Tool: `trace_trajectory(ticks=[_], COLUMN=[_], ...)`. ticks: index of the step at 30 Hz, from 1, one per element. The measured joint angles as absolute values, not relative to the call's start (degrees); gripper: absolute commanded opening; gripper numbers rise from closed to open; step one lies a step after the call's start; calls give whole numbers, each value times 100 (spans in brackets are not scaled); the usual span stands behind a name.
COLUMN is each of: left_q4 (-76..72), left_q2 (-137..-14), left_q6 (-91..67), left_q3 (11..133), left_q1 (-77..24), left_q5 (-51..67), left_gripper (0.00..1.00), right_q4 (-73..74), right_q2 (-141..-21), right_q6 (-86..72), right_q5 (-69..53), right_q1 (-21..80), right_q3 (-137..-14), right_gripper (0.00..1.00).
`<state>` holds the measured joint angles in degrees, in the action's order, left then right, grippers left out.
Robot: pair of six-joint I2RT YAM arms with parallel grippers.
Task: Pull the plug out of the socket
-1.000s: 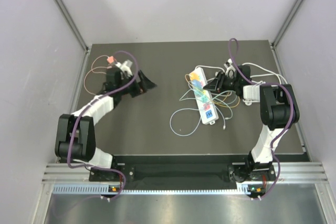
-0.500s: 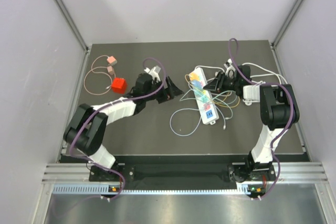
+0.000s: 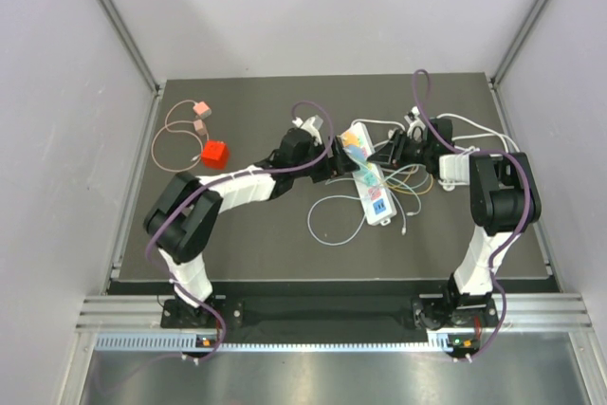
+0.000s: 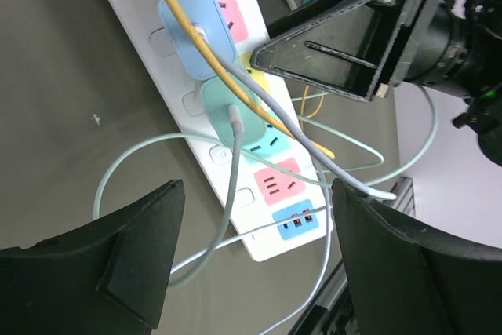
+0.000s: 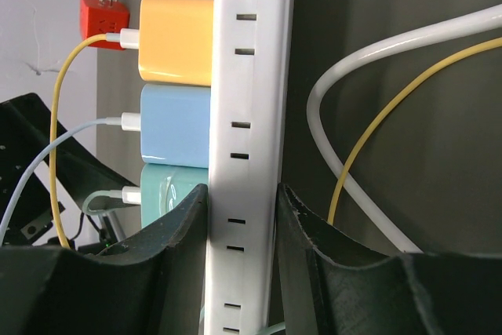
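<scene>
The white socket strip (image 3: 372, 187) lies mid-table, with tangled cables around it. Three plugs sit in it in a row: an orange plug (image 5: 176, 39), a blue plug (image 4: 192, 17) and a teal plug (image 4: 235, 111), each with a cable. My left gripper (image 3: 337, 160) hovers at the strip's left side, over the teal plug, and stands open (image 4: 257, 194) with nothing between its fingers. From the right, my right gripper (image 3: 387, 152) is shut on the strip's body (image 5: 241, 202), one finger on each of its sides, just beside the teal plug (image 5: 169, 190).
A red cube charger (image 3: 214, 154) with a thin pink cable (image 3: 175, 125) lies at the left. A white adapter (image 3: 452, 168) and the strip's thick white cord lie by the right arm. Loose white, yellow and green cables (image 3: 327, 220) spread around the strip.
My left arm has swung right, from beside the red cube to the socket strip, and its jaws have narrowed a little. The right gripper has stayed shut on the strip.
</scene>
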<state>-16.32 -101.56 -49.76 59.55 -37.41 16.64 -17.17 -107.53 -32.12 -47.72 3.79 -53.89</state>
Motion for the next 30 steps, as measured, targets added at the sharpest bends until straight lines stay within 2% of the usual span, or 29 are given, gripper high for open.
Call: trace_trajectory(ticks=[8, 16, 21, 30], left_q4=[-1354, -1199, -1199, -1194], left_q2=[-10735, -11244, -11465, -11603], left_q6=[-4919, -4939, -5120, -5391], left_q3=[6440, 6938, 7140, 7347], left_q1=[-3924, -4007, -4062, -4093], left_q5=[1389, 1188, 1013, 856], left_gripper=[62, 66, 63, 42], right_q4=[-1756, -1761, -1796, -1861], right_q2=[-10753, -10753, -10753, -10722], right_q6=[-3229, -3258, -3267, -3275], right_q5=[-4772, -4775, -4770, -4716], right_q1=[362, 357, 357, 357], right_q3=[-5363, -5360, -5343, -5312], right_gripper=[0, 0, 0, 0])
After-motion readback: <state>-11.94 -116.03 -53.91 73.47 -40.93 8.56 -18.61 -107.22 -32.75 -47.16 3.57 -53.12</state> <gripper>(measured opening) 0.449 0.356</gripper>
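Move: The green plug to be pulled lies about 4 cm ahead of the open left hand, 5 cm to its right and 5 cm below. The blue plug sits some 4 cm beyond the green one and 1 cm left of it, the yellow plug about 8 cm beyond and 2 cm left. From the right hand, which already pinches the strip's right edge, the green plug is roughly 1 cm ahead, 3 cm left and 2 cm higher. Left hand sinks and reaches right and forward about 7 cm, closing around the green plug; right keeps hold. ##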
